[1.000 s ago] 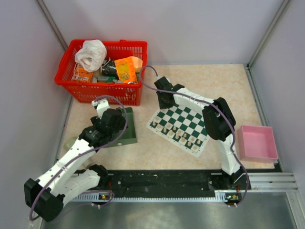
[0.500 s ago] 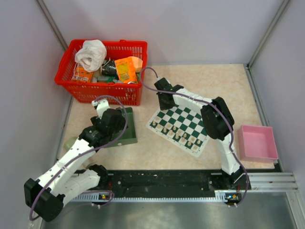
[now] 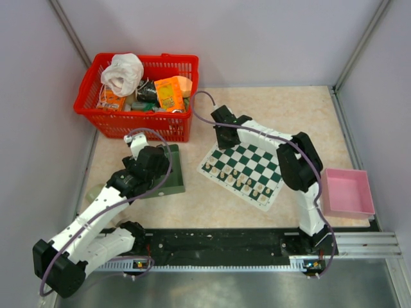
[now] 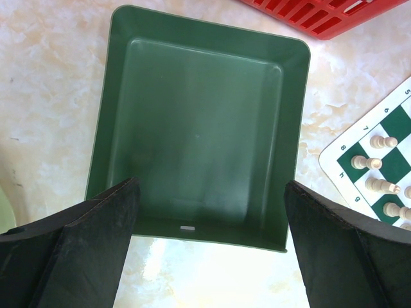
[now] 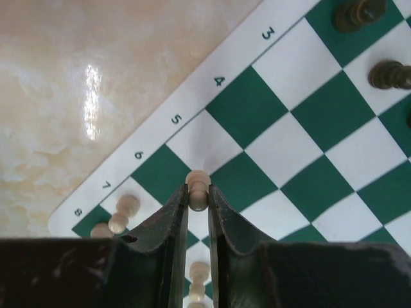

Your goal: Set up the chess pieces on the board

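The green-and-white board (image 3: 252, 160) lies at mid table. Cream chess pieces (image 3: 235, 180) line its near-left side, and black chess pieces (image 5: 389, 75) stand at its other side. My right gripper (image 5: 198, 192) hangs over the board's far-left corner (image 3: 224, 137). It is shut on a cream pawn (image 5: 198, 182), whose head shows above the fingertips over a white square near the "5" mark. My left gripper (image 4: 210, 186) is wide open with nothing between its fingers, and it hovers over the near rim of the green tray (image 4: 192, 128). It also shows from above (image 3: 154, 160).
A red basket (image 3: 138, 122) full of odds and ends stands at the far left, just behind the green tray (image 3: 177, 174). A pink box (image 3: 347, 191) sits at the right edge. More cream pawns (image 4: 380, 186) show on the board's corner by the tray.
The right gripper's jaws have narrowed onto the cream pawn, and that arm has shifted slightly over the board's far corner. The left arm has stayed still and open.
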Motion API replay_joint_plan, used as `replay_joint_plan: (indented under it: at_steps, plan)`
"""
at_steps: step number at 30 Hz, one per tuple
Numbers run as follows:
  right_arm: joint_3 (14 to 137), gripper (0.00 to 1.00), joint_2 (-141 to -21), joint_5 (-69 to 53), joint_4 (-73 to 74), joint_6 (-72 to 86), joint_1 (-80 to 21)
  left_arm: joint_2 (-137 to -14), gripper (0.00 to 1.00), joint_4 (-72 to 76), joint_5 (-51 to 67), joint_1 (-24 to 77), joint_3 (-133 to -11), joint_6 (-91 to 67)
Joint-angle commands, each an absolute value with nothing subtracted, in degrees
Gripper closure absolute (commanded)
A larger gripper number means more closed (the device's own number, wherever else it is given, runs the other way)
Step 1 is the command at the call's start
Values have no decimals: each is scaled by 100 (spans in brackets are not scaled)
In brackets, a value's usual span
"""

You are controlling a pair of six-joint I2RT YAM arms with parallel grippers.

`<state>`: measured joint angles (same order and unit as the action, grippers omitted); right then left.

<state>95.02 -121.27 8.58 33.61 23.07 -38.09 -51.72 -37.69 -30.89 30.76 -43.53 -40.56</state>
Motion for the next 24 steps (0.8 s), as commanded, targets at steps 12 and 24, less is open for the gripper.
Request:
replay_joint_plan:
  at_steps: [12,24]
  plan:
    - [8455,85,-10863,686,3050,2496,-4201,-5221,2,-3586,-3041,3041,-4421,-4060]
    - [8473,85,-11276,808,3015,2531,-4430,-5185,2,-3595,-3015,3050,-4403,-4087]
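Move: The right hand already grips a light pawn just above the board. The gap in the pawn row, an empty green square, lies about 6 cm back and 1 cm left of the hand, 4 cm below. The row's end pawn stands some 4 cm back and 4 cm left of the hand, and the next pawn past the gap about 7 cm back and 3 cm right. From the left hand the gap is roughly 27 cm right, 8 cm ahead and 14 cm below. Keeping its pinch on the light pawn, the right hand carries it back about 6 cm from open squares towards the gap in the pawn row. It first rises some 3 cm, drifting slightly right, then bends left and sinks about 1.5 cm as it slows, turning some 5 degrees counter-clockwise. ##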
